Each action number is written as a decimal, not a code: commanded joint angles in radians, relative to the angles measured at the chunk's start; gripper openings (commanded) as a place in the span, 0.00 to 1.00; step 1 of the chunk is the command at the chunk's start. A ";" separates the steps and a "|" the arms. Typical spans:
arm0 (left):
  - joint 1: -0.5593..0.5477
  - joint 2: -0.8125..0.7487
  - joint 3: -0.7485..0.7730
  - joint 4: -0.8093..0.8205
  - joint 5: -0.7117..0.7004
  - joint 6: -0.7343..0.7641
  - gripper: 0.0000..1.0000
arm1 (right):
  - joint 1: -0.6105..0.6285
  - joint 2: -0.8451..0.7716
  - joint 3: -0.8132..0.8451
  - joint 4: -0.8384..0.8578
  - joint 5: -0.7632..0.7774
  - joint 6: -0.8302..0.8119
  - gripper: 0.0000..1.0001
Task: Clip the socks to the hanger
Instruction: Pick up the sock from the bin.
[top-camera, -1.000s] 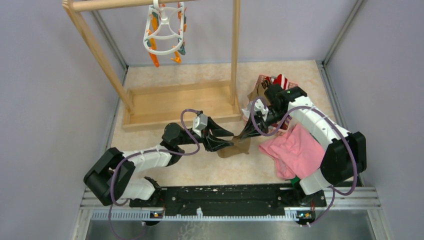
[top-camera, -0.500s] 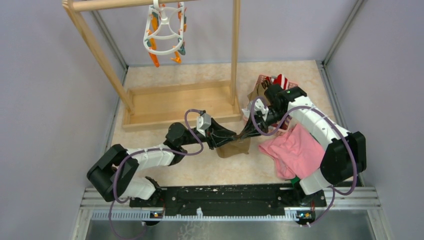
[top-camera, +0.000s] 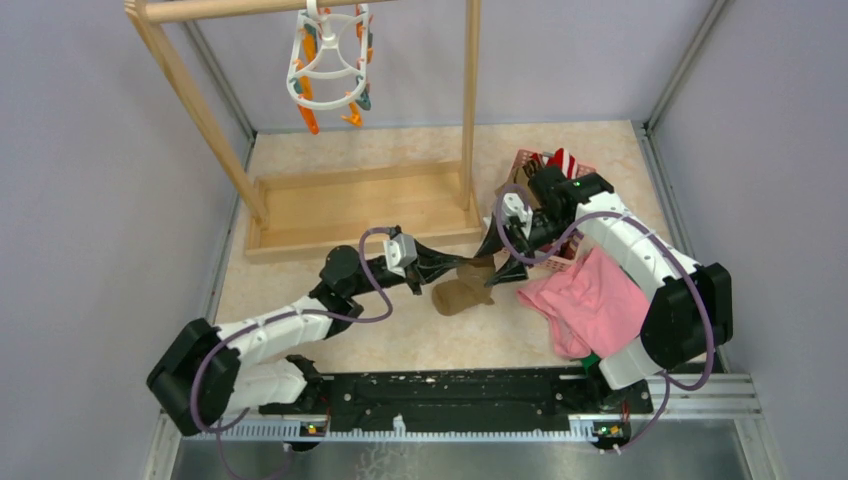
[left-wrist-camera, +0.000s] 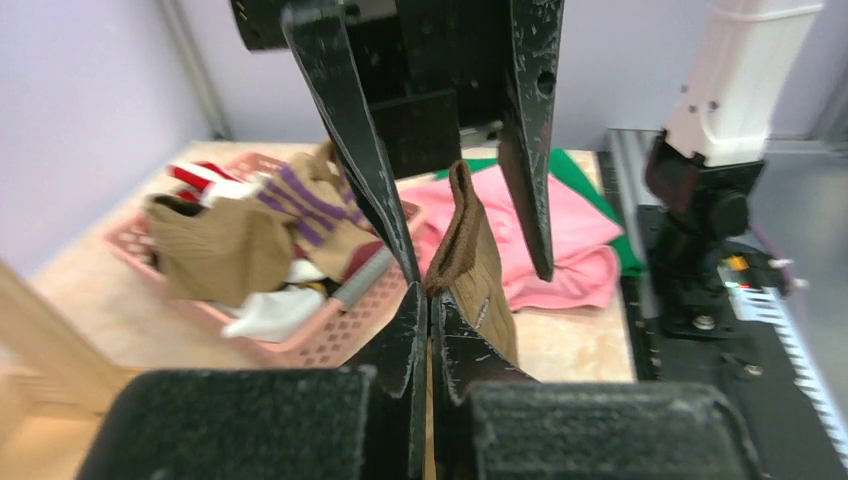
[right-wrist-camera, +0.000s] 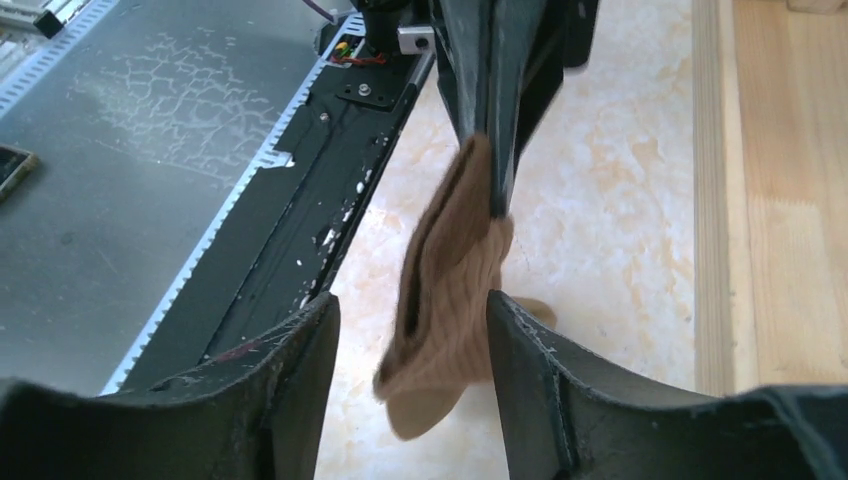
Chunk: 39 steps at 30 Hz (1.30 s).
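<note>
An olive-brown sock (top-camera: 460, 294) hangs by its cuff from my left gripper (top-camera: 470, 266), whose jaws are pressed shut on it, the toe drooping to the floor. In the left wrist view the left gripper (left-wrist-camera: 428, 300) pinches the sock (left-wrist-camera: 478, 265) at its edge. My right gripper (top-camera: 500, 262) is open, its fingers (right-wrist-camera: 520, 340) on either side of the sock (right-wrist-camera: 450, 290) without gripping it. The white hanger (top-camera: 330, 62) with orange and teal clips hangs from the wooden rail at the back left. More socks (left-wrist-camera: 215, 240) lie in a pink basket (left-wrist-camera: 300, 340).
The wooden rack (top-camera: 350, 205) stands on its base behind the arms, its right post (top-camera: 469, 110) close to the right gripper. A pink cloth (top-camera: 590, 298) lies under the right arm, over a green cloth (left-wrist-camera: 575, 165). The basket (top-camera: 556, 264) sits at the right.
The left gripper closed on the sock's cuff and the right gripper opened, letting go of it. The left arm drew back a little; the sock now hangs from the left gripper.
</note>
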 joint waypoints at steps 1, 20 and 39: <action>-0.023 -0.148 0.010 -0.234 -0.170 0.270 0.00 | 0.012 -0.009 0.055 0.103 0.003 0.134 0.57; -0.047 -0.270 0.011 -0.245 -0.377 0.290 0.00 | 0.059 0.057 0.206 0.378 0.097 0.697 0.32; -0.042 -0.383 -0.101 -0.228 -0.388 0.197 0.59 | 0.089 0.142 0.432 0.067 0.159 0.191 0.00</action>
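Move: The sock's cuff, still pinched by the left hand, lies between the right hand's open fingers, about 2 cm to that hand's left, level and at its height. From the left hand the cuff is roughly 3 cm to the right, level and at the same height. The bin stands about 17 cm ahead of the right hand, 12 cm right and 17 cm below; the pink cloth is some 21 cm right, level, and 21 cm below. Right hand pinches the cuff, going 6 cm forward, up and left; left hand draws 5 cm left, releasing. ##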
